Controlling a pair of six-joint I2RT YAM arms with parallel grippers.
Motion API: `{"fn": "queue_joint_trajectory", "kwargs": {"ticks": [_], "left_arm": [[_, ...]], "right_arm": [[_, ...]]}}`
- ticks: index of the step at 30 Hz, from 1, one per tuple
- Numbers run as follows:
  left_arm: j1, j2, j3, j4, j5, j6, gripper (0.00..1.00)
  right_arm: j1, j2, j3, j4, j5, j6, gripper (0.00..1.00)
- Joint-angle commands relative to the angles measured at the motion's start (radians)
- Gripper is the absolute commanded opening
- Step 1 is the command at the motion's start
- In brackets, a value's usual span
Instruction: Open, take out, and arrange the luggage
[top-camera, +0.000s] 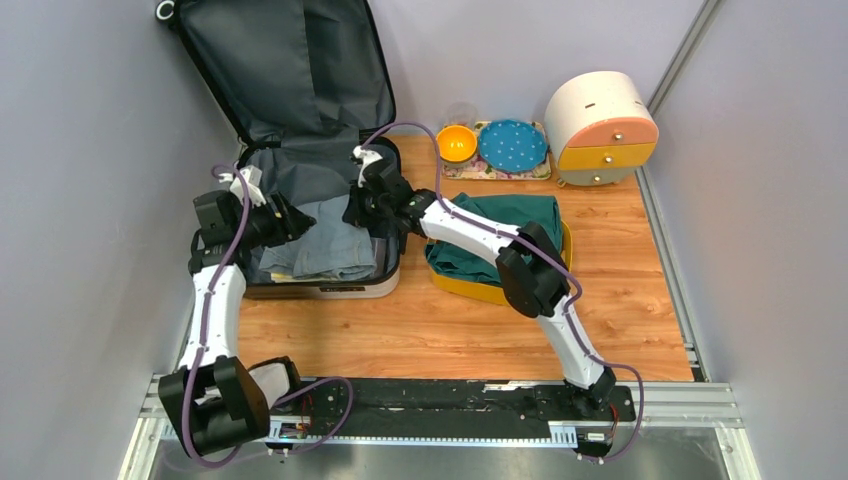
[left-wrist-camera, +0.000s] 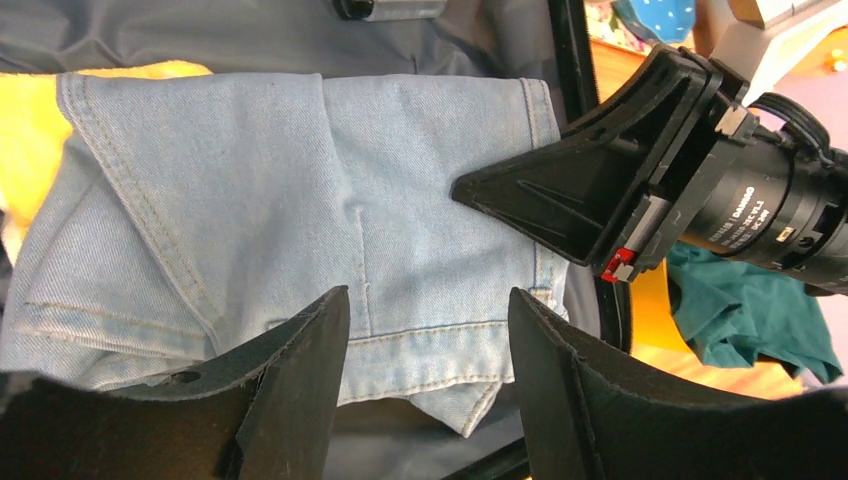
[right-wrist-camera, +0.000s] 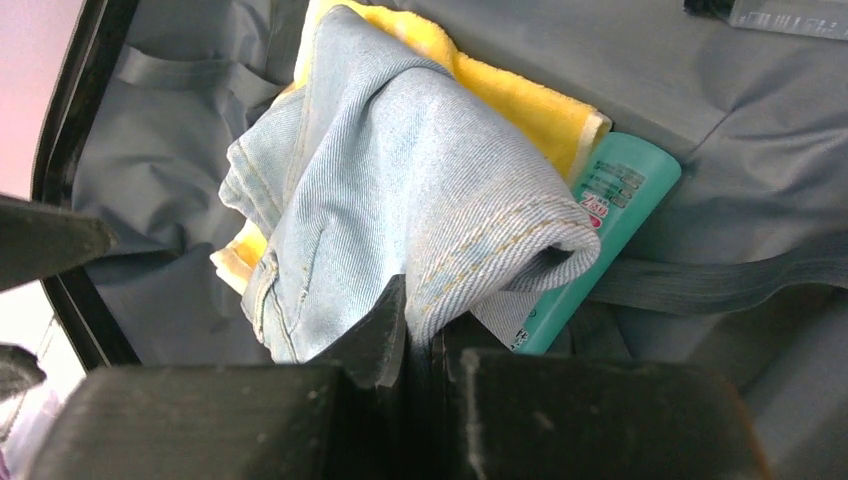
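Note:
The luggage (top-camera: 322, 289) lies open at the back left of the table, its dark grey lid (top-camera: 290, 60) propped against the wall. Folded light blue jeans (top-camera: 325, 240) rest inside on a yellow towel (right-wrist-camera: 520, 100), beside a teal bottle (right-wrist-camera: 600, 220). My right gripper (right-wrist-camera: 425, 310) is shut on a fold of the jeans (right-wrist-camera: 400, 180) at their right edge, and the cloth bunches upward from its fingers. My left gripper (left-wrist-camera: 430, 300) hovers open over the near hem of the jeans (left-wrist-camera: 280, 190), with nothing between its fingers. The right gripper (left-wrist-camera: 470, 190) shows opposite it.
A yellow bin (top-camera: 470, 285) holding dark green cloth (top-camera: 500, 225) sits right of the suitcase, under the right arm. At the back stand an orange bowl (top-camera: 457, 143), a blue dotted plate (top-camera: 512, 145) and a round cream-and-orange drawer box (top-camera: 600, 125).

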Motion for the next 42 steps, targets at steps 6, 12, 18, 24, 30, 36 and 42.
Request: {"fn": "queue_joint_trajectory", "kwargs": {"ticks": [6,12,18,24,30,36,42], "left_arm": [[0.165,0.095,0.01,0.192,0.306,-0.017,0.67],[0.171,0.198,0.167,0.146,0.423,0.326,0.7],[0.174,0.259,0.286,-0.13,0.612,0.914,0.71],[0.195,0.238,0.235,0.136,0.684,0.67,0.71],[0.194,0.233,0.154,0.664,0.568,0.163,0.71],[0.18,0.311,0.213,0.773,0.441,-0.059,0.71],[0.097,0.273,0.19,0.689,0.422,0.009,0.71]], "right_arm": [[0.044,-0.226,-0.15,0.354,-0.088,-0.274,0.0],[0.044,-0.322,-0.193,0.416,-0.163,-0.44,0.0],[0.044,-0.427,-0.346,0.505,-0.259,-0.647,0.0],[0.007,-0.487,-0.349,0.505,-0.277,-0.647,0.0],[-0.056,-0.612,-0.374,0.444,-0.246,-0.564,0.0],[-0.108,-0.856,-0.528,0.359,-0.214,-0.386,0.0],[-0.116,-1.111,-0.702,0.255,-0.182,-0.363,0.0]]}}
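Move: Some 30 cm to the right of the right hand, which already grips an edge of the jeans, and about 6 cm back and 8 cm lower, stands the yellow bin with the teal clothes. Under the jeans, about 8 cm below this hand, lie the yellow cloth (6 cm left, 6 cm back) and the green bottle (2 cm right, 5 cm back). The orange bowl sits 21 cm right and 16 cm ahead. From the left hand the bin is about 42 cm right, 3 cm back and 14 cm below. Hoisting the pinched jeans out of the suitcase, the right hand rises about 26 cm, first drawing slightly back while its fingers tip up to roughly level, then swinging some 17 cm right across the suitcase's side, sideways towards the bin, grip kept shut. The empty left hand eases left, then climbs forward, up and clear, open, tipping up about 30 degrees. ##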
